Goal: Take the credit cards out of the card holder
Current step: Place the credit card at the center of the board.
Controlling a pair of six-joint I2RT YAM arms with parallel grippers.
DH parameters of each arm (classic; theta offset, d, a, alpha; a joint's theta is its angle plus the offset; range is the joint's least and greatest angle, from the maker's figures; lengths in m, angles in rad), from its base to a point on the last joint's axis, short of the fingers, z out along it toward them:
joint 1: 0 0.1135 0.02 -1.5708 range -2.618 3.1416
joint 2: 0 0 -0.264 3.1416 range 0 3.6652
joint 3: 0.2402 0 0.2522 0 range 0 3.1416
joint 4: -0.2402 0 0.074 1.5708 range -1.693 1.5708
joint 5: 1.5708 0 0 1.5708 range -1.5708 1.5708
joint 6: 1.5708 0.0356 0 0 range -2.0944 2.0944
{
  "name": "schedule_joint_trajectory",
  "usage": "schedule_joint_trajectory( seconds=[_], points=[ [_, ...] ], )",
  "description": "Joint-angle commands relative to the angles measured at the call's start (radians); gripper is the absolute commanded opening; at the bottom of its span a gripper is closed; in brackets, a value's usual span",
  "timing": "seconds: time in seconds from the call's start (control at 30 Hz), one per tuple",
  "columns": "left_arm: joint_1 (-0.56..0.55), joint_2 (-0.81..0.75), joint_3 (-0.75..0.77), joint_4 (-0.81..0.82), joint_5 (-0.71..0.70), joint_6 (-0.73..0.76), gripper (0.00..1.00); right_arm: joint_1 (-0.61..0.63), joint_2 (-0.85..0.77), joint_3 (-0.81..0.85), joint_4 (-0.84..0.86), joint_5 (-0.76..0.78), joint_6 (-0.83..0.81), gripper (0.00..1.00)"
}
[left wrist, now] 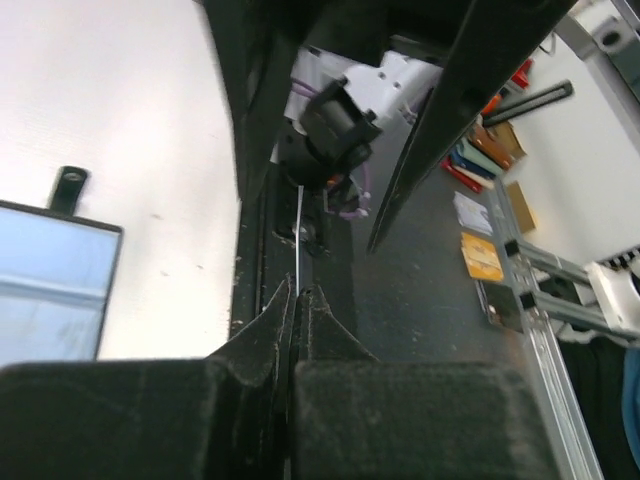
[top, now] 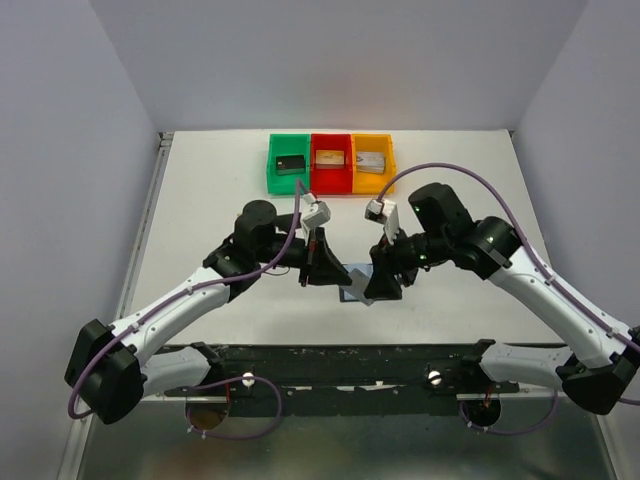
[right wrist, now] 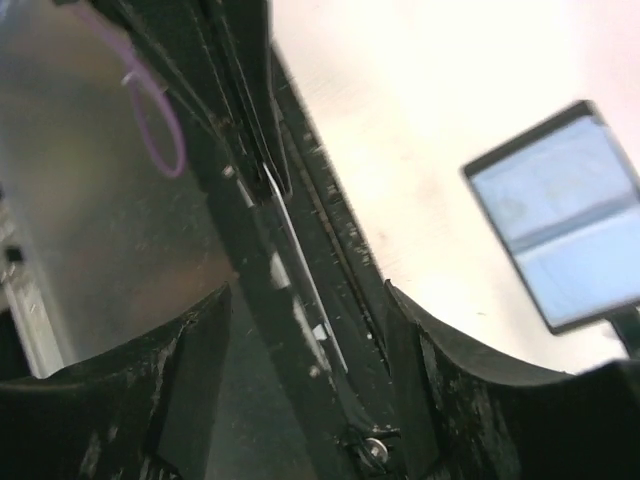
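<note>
The card holder point(top: 352, 292) lies open on the white table, its bluish-grey inside up, and shows in the left wrist view point(left wrist: 48, 285) and the right wrist view point(right wrist: 562, 212). My left gripper point(top: 325, 265) is shut point(left wrist: 297, 290) on a thin credit card point(left wrist: 298, 235) seen edge-on, held above the table beside the holder. My right gripper point(top: 382, 283) is open point(right wrist: 300, 300). Its fingers point(right wrist: 205, 340) stand on either side of the card's other end point(right wrist: 305, 275) without touching it. The card's colour is light grey. Other cards are not visible.
A green bin point(top: 289, 163), a red bin point(top: 331, 163) and an orange bin point(top: 372, 163) stand in a row at the back, each with a blocky item inside. The black base rail point(top: 330, 365) runs along the near edge.
</note>
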Motion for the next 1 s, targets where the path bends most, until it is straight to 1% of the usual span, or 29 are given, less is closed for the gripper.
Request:
schedule_joint_trajectory(
  seconds=[0.0, 0.07, 0.13, 0.17, 0.23, 0.27, 0.3, 0.4, 0.53, 0.6, 0.77, 0.97],
  points=[
    [0.081, -0.034, -0.045, 0.138, -0.148, -0.107, 0.0, -0.017, -0.082, 0.079, 0.052, 0.319, 0.161, 0.7],
    [0.156, -0.031, -0.083, 0.233, -0.215, -0.222, 0.0, -0.015, -0.141, 0.082, 0.091, 0.474, 0.205, 0.7],
    [0.225, -0.024, -0.106, 0.285, -0.315, -0.31, 0.0, -0.017, -0.229, 0.026, 0.201, 0.597, 0.262, 0.7],
    [0.246, -0.019, -0.105, 0.281, -0.381, -0.328, 0.0, -0.015, -0.283, -0.031, 0.255, 0.658, 0.299, 0.73],
    [0.251, 0.011, -0.062, 0.217, -0.502, -0.333, 0.0, -0.015, -0.384, -0.132, 0.367, 0.717, 0.366, 0.92],
    [0.251, 0.036, -0.03, 0.179, -0.546, -0.336, 0.0, -0.015, -0.418, -0.179, 0.41, 0.717, 0.383, 0.99],
    [0.251, 0.071, -0.005, 0.143, -0.6, -0.344, 0.0, -0.015, -0.438, -0.209, 0.438, 0.687, 0.385, 1.0],
    [0.256, 0.188, 0.068, 0.108, -0.651, -0.371, 0.0, -0.015, -0.432, -0.25, 0.441, 0.593, 0.396, 1.0],
    [0.259, 0.344, 0.119, 0.112, -0.703, -0.42, 0.0, -0.015, -0.432, -0.324, 0.452, 0.57, 0.457, 0.97],
    [0.262, 0.404, 0.142, 0.089, -0.734, -0.442, 0.0, -0.015, -0.449, -0.37, 0.482, 0.538, 0.465, 0.96],
    [0.27, 0.524, 0.173, 0.12, -0.716, -0.474, 0.0, -0.015, -0.474, -0.413, 0.495, 0.522, 0.465, 0.96],
    [0.271, 0.63, 0.211, 0.123, -0.711, -0.48, 0.0, -0.015, -0.432, -0.405, 0.475, 0.522, 0.456, 0.96]
  ],
)
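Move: The free spot at the board's centre lies about 25 cm ahead of the left hand, level with it sideways and some 23 cm below; the black card lies about 12 cm left of that spot, the red box some 19 cm beyond it. The card holder is roughly 9 cm ahead of the left hand and 8 cm to its right. From the right hand the spot is about 28 cm ahead, 8 cm left and 21 cm below. Left carries the card some 26 cm forward, turning counter-clockwise, then sinks about 14 over mid-board; right clears forward-right. ##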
